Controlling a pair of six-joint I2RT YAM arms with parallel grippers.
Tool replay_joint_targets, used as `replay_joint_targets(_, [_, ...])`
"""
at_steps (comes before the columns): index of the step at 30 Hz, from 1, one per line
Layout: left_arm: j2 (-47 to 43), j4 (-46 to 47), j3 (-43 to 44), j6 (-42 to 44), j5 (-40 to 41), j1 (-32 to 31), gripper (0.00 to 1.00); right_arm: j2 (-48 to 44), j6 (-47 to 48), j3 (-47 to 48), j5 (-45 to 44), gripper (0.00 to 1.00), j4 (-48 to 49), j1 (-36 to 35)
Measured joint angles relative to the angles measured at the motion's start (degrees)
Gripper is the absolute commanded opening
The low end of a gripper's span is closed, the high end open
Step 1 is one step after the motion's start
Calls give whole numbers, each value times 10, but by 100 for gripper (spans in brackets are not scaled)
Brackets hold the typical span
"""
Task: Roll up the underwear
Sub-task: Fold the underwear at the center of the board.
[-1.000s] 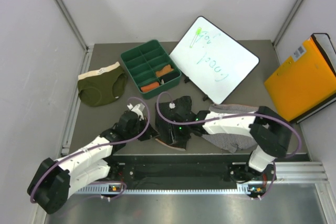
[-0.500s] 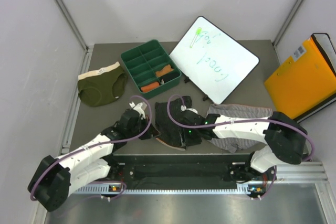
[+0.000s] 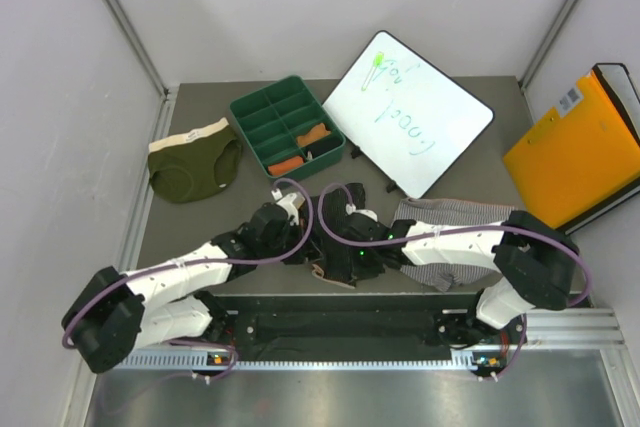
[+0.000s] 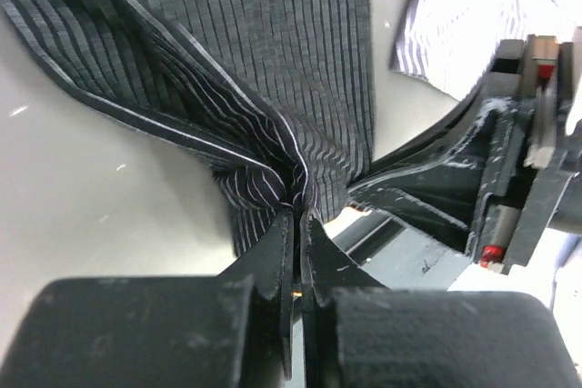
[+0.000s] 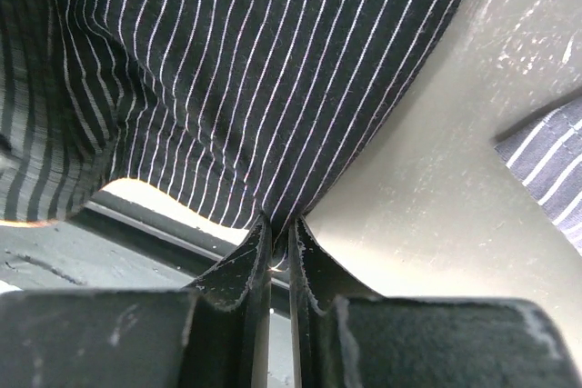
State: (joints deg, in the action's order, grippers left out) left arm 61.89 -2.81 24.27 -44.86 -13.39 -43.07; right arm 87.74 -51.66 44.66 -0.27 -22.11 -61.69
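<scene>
The black underwear with thin white stripes (image 3: 320, 255) lies bunched near the table's front edge, between both grippers. My left gripper (image 3: 305, 247) is shut on a gathered fold of it (image 4: 297, 215). The cloth (image 4: 273, 61) fans out beyond its fingertips. My right gripper (image 3: 335, 263) is shut on the cloth's edge (image 5: 280, 223), and the cloth (image 5: 227, 70) spreads above it. Olive green underwear with a cream waistband (image 3: 193, 162) lies flat at the left. Grey-white striped underwear (image 3: 440, 247) lies partly under my right arm, and also shows in the wrist views (image 4: 455, 24) (image 5: 555, 170).
A green divided tray (image 3: 287, 129) holding orange and white rolls stands at the back. A whiteboard (image 3: 405, 127) lies right of it, and an orange folder (image 3: 575, 152) leans at the far right. The table's front rail (image 3: 350, 322) runs just in front of the grippers.
My left gripper has moved right with the black cloth, close to the right gripper. The right gripper moved right and shut on the cloth, which is now more bunched.
</scene>
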Motion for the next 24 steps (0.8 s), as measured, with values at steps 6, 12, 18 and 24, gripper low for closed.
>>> replay_joint_targets(6, [59, 36, 22, -2, 7, -29, 0, 0, -2, -1, 1, 6, 2, 0])
replay_joint_targets(12, [104, 81, 30, -16, 11, -57, 0, -3, -12, -8, 1, 5, 10, 1])
replay_joint_targets(18, [131, 118, 34, -22, 13, -92, 0, -3, -14, -8, 1, 5, 12, 1])
replay_joint_targets(24, [149, 147, 35, -33, 20, -118, 0, -5, -16, -12, 2, 8, 17, 1])
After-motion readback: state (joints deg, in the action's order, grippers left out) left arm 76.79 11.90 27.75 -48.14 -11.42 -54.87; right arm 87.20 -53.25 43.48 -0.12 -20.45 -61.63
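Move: About 10 cm to the left hand's right, some 5 cm nearer the base and 5 cm below, lies the near right corner of the underwear, already pinched by the right fingers. The left hand already holds the near left corner aloft; from the right hand that corner is about 10 cm left, 5 cm forward, 5 cm up. The grey striped cloth lies 27 cm to the left hand's right and 3 cm farther out, and the green organizer 26 cm ahead and 5 cm to its left. Carrying the held left corner of the underwear about 7 cm to the right, the left hand sweeps across towards the right gripper, drifting some 2 cm back towards the base in the second half and turning slightly clockwise, fingers still shut. The right hand stays in place, keeping its low pinch on the near right corner as an anchor. ##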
